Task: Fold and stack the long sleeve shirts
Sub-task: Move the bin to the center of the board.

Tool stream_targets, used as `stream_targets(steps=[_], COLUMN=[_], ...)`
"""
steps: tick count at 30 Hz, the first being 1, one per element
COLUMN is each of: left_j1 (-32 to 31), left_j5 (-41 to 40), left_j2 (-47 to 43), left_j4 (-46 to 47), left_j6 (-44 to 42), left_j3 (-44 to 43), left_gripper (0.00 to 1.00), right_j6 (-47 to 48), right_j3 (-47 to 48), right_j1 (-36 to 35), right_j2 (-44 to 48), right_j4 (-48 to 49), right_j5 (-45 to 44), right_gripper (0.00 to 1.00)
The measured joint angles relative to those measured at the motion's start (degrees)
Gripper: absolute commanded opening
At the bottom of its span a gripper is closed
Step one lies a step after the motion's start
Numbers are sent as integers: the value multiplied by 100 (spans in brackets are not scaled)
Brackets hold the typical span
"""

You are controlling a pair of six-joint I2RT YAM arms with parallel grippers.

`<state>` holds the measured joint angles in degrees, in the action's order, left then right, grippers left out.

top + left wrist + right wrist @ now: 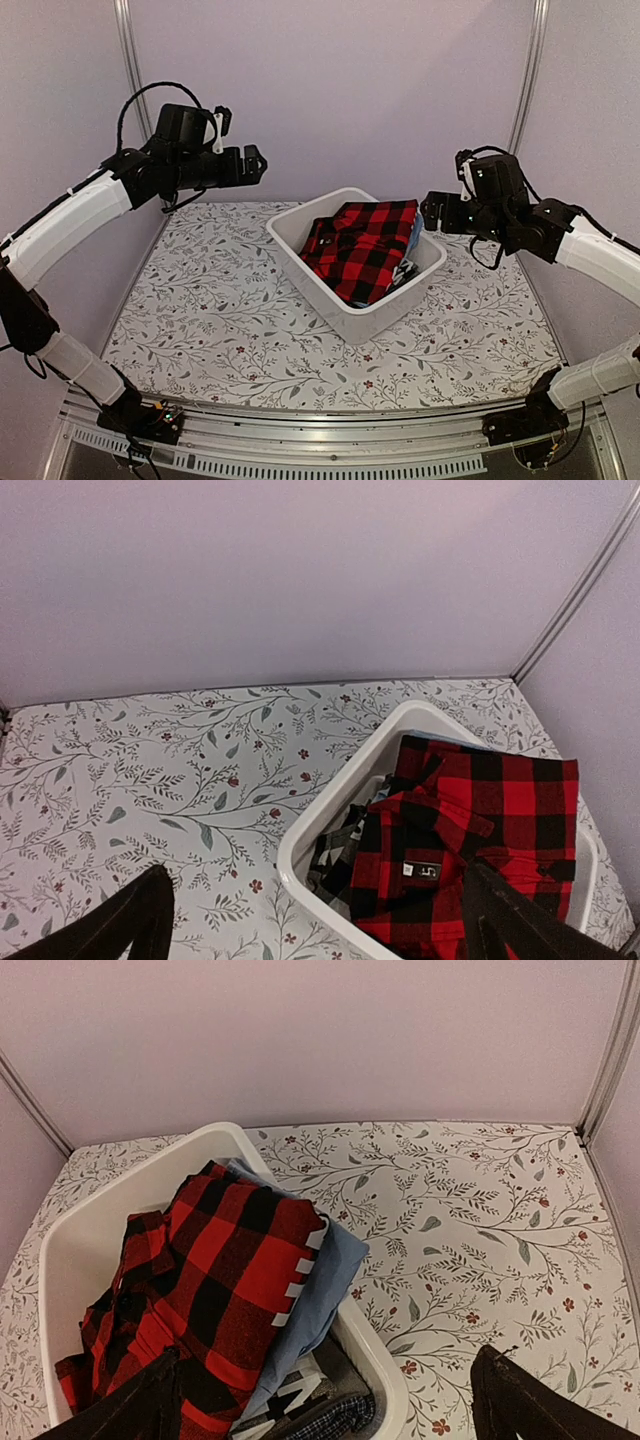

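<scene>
A red-and-black check long sleeve shirt lies on top of a pile in the white plastic bin at the table's middle right. Its collar and small tag show in the left wrist view. Under it lie a light blue cloth and a grey-and-black patterned cloth. My left gripper hangs open and empty, high above the table to the left of the bin. At the bin's right corner my right gripper is held up, open and empty too. Neither touches the cloth.
The table wears a floral printed cover and has pale walls on three sides. Metal frame posts stand at the back corners. The bin sits at an angle, nearer the right arm.
</scene>
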<state>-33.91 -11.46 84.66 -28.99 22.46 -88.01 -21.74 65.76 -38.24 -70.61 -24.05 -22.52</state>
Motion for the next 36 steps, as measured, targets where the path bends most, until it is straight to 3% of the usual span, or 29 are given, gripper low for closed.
stream_targets(steps=[36], left_j1=[94], left_j5=[896], left_j2=[0], left_j4=[-107], left_j6=[35], left_j3=[350], left_gripper=[100], right_j6=[-278], right_j3=[275], right_j1=[437], right_j2=[-798], right_j4=[-962], right_j5=[1207], right_gripper=[99])
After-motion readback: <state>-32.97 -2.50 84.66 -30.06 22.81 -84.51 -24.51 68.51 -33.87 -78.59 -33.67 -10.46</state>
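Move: The bin's middle lies about 13 cm to the right hand's left, 4 cm ahead and 22 cm below; its near-right rim corner is some 17 cm beneath the hand, 3 cm to the right. The red-and-black shirt tops the pile inside, about 13 cm left, 5 cm ahead and 16 cm below. For the left hand the bin's middle is roughly 19 cm to the right, 1 cm back and 28 cm below. Downward: the empty right hand sinks about 7 cm towards the bin's right end, wavering a little sideways and tipping its fingers down some 15 degrees. The left hand eases down about 3.5 cm more slowly, drifting slightly right towards the bin and turning a little clockwise as it tips down. Both grippers stay wide open, touching nothing yet. ##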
